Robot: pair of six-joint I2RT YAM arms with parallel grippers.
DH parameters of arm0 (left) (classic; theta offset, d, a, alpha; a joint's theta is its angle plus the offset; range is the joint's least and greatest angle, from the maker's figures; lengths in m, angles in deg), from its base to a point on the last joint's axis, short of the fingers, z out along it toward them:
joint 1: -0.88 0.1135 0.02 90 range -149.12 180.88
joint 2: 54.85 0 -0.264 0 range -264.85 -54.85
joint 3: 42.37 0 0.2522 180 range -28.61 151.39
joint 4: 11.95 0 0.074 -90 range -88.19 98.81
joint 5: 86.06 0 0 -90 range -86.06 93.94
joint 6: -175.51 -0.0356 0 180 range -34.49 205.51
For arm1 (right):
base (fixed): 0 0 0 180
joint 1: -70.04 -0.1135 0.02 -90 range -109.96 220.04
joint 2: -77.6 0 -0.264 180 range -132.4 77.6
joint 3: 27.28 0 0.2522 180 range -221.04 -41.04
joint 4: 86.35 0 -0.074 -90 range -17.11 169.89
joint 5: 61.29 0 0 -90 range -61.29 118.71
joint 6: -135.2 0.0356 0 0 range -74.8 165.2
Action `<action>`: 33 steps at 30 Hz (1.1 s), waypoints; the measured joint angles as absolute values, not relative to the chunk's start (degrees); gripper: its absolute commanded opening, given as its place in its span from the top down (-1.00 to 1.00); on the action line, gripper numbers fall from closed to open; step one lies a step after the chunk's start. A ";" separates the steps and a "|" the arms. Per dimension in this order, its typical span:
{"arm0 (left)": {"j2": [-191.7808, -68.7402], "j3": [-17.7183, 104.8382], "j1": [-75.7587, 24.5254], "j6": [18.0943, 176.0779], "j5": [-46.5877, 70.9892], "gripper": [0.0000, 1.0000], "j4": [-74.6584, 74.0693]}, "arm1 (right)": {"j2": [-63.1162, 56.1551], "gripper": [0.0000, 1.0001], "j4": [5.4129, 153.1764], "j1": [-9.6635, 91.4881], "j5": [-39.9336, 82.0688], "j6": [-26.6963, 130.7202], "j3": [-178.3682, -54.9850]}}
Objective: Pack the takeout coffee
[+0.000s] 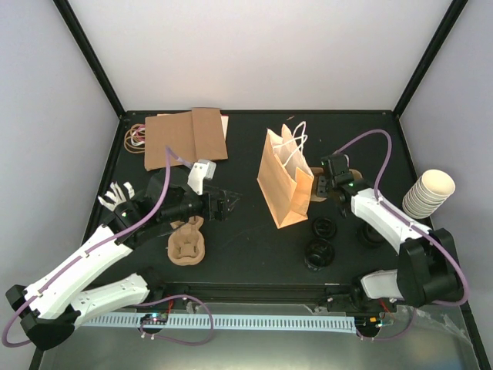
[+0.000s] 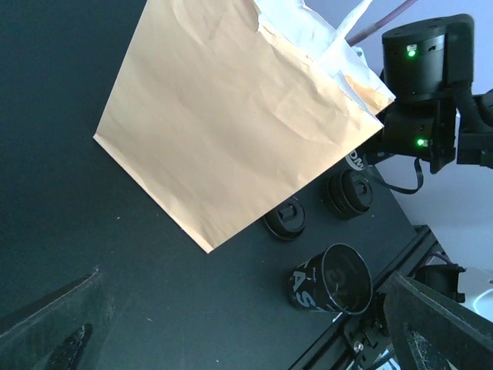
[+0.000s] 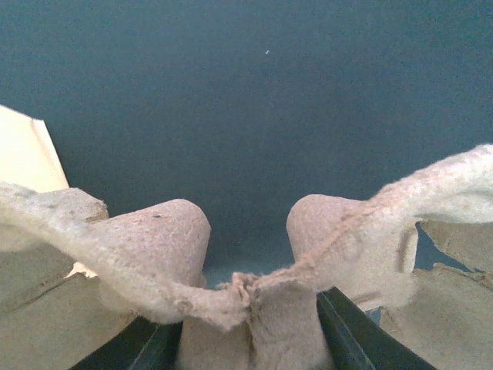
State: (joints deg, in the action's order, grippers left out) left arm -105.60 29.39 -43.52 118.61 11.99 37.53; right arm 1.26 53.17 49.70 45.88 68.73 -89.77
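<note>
One small dark takeout coffee cup and two black lids stand right of the upright tan paper bag [image 1: 283, 183]. My right gripper [image 1: 326, 187] is beside the bag's right side, shut on a brown pulp tray [image 3: 254, 304] that fills the right wrist view. My left gripper [image 1: 224, 205] is open left of the bag, holding nothing. In the left wrist view its fingertips [image 2: 439, 324] frame the bag [image 2: 231, 116], two lids [image 2: 286, 217] [image 2: 348, 191] and a lettered dark cup [image 2: 333, 279].
Another pulp tray [image 1: 187, 245] lies under the left arm. Flat brown bags [image 1: 189, 137] and rubber bands [image 1: 136, 136] sit at the back left. A stack of cream paper cups [image 1: 430, 193] is at the right edge. A white item [image 1: 117, 196] lies at the left.
</note>
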 measured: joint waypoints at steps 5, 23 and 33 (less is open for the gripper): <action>-105.53 29.39 -43.50 118.43 11.45 -0.97 37.51 | -0.46 0.21 54.94 49.77 42.60 68.70 -88.29; -107.26 31.44 -43.50 115.46 9.06 -0.97 38.65 | -2.47 0.20 57.52 45.20 34.64 69.60 -86.32; -114.01 44.27 -43.50 109.60 6.29 -0.96 41.58 | -2.41 0.20 56.99 44.89 36.17 69.51 -86.34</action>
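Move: The paper bag stands about 13 cm to the left of the right hand and 2 cm nearer the base, its middle about level in height; that hand already holds a cup carrier crosswise. Nearer the base, low on the table, are a black lid 12 cm back and 2 cm left, and a black cup 18 cm back and 4 cm left. From the empty left hand the bag lies some 11 cm ahead, 18 cm right and 15 cm lower. The paper bag is shoved to the left by the held carrier's left end: the right hand sinks about 4 cm while starting left, then travels on left over 5 cm in all, drawing back slightly and turning about 10 degrees counter-clockwise, grip kept. Late on, the open left hand rises some 6 cm and reaches forward about 3 cm, its fingers tilting up. ##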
